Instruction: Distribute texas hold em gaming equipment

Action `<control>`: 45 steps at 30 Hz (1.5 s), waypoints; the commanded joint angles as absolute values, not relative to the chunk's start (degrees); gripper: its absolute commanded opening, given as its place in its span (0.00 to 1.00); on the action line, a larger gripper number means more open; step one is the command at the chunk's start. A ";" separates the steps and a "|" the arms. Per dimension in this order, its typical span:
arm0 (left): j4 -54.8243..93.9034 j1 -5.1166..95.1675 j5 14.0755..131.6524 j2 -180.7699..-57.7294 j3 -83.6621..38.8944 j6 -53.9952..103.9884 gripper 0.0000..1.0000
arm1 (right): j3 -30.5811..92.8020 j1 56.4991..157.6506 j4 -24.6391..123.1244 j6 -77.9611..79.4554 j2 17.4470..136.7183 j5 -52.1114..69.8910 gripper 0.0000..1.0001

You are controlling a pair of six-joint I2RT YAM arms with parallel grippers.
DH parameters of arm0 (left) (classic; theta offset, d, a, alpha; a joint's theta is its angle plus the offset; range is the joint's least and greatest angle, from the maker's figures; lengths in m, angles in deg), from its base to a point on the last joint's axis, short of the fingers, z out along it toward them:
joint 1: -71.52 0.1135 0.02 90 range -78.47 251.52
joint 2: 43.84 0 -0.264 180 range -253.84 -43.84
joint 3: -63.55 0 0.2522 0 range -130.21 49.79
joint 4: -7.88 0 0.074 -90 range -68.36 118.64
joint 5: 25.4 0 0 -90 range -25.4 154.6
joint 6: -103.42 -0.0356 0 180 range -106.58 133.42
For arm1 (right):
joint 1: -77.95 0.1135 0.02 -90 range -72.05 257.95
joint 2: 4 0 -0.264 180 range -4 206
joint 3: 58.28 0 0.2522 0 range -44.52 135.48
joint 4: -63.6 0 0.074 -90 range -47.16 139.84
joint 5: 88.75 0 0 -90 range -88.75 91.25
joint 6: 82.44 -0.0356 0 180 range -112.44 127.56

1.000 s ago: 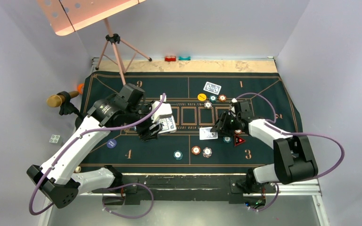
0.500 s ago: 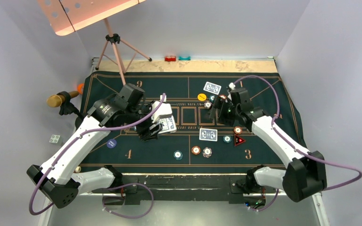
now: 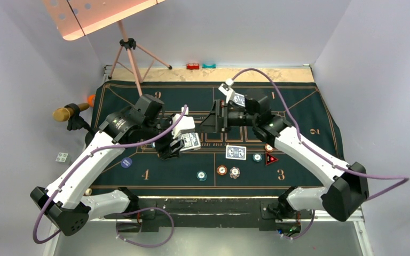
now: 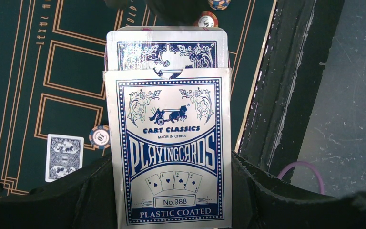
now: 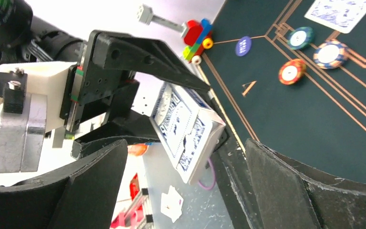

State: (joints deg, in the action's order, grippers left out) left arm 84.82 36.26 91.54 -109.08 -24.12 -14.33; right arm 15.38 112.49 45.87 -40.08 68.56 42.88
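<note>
My left gripper (image 3: 177, 143) is shut on a blue-and-white playing card box (image 3: 188, 140), held above the green mat's (image 3: 299, 106) left half. In the left wrist view the box (image 4: 171, 148) stands between both fingers, with cards (image 4: 167, 47) poking out of its open top. My right gripper (image 3: 211, 121) is open and empty, pointing left at the box from just to its right; the box (image 5: 186, 126) hangs ahead of its spread fingers (image 5: 286, 186). One card (image 3: 236, 152) lies face down on the mat. Striped chips (image 3: 222, 170) and a red triangle marker (image 3: 270, 159) lie nearby.
A blue disc (image 3: 126, 162) lies at the mat's left. Another card (image 3: 239, 99) peeks out beside the right arm. A tripod stand (image 3: 131, 53) and a microphone (image 3: 69, 112) stand at the back left. Red and teal blocks (image 3: 200, 66) sit behind the mat.
My right gripper let go of a card on the mat near the triangle, opened wide, rose and swung left toward the card box. The left arm has stayed still.
</note>
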 commanded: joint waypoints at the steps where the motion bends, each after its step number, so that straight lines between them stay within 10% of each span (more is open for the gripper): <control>1: 82.09 36.44 93.87 -108.40 -25.51 -13.35 0.00 | 17.56 116.52 54.11 -42.05 71.34 46.07 0.99; 10: 82.24 36.40 93.86 -108.55 -26.04 -13.43 0.00 | 16.10 119.43 56.52 -42.11 75.75 46.50 0.98; 20: 82.76 36.38 93.61 -108.38 -26.85 -13.40 0.00 | 13.79 118.17 55.85 -43.24 77.15 48.58 0.56; 45: 82.94 36.44 93.26 -108.54 -26.96 -13.55 0.00 | 7.01 109.00 56.50 -46.07 68.52 52.43 0.16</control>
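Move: The cards poking out of the card box lie about 5 cm to the right hand's left, some 3 cm back and 4 cm below it; the box itself is centred about 10 cm left and 4 cm back, at that same height. Down on the table, about 26 cm below, a dealt card lies 13 cm right and 1 cm ahead, and the orange chip 7 cm right and 7 cm back. From the left hand, which grips the box, the poking cards are about 8 cm right and 2 cm ahead, level. Leftward about 5 cm, sinking some 3 cm and easing back a little, the right hand brings its wide-open fingers onto the cards at the box mouth. It then draws back right about 4 cm and slightly lower, tipping a few degrees and closing its fingers from wide to nearly shut around the edge of the top card. The left hand holds the box still. ##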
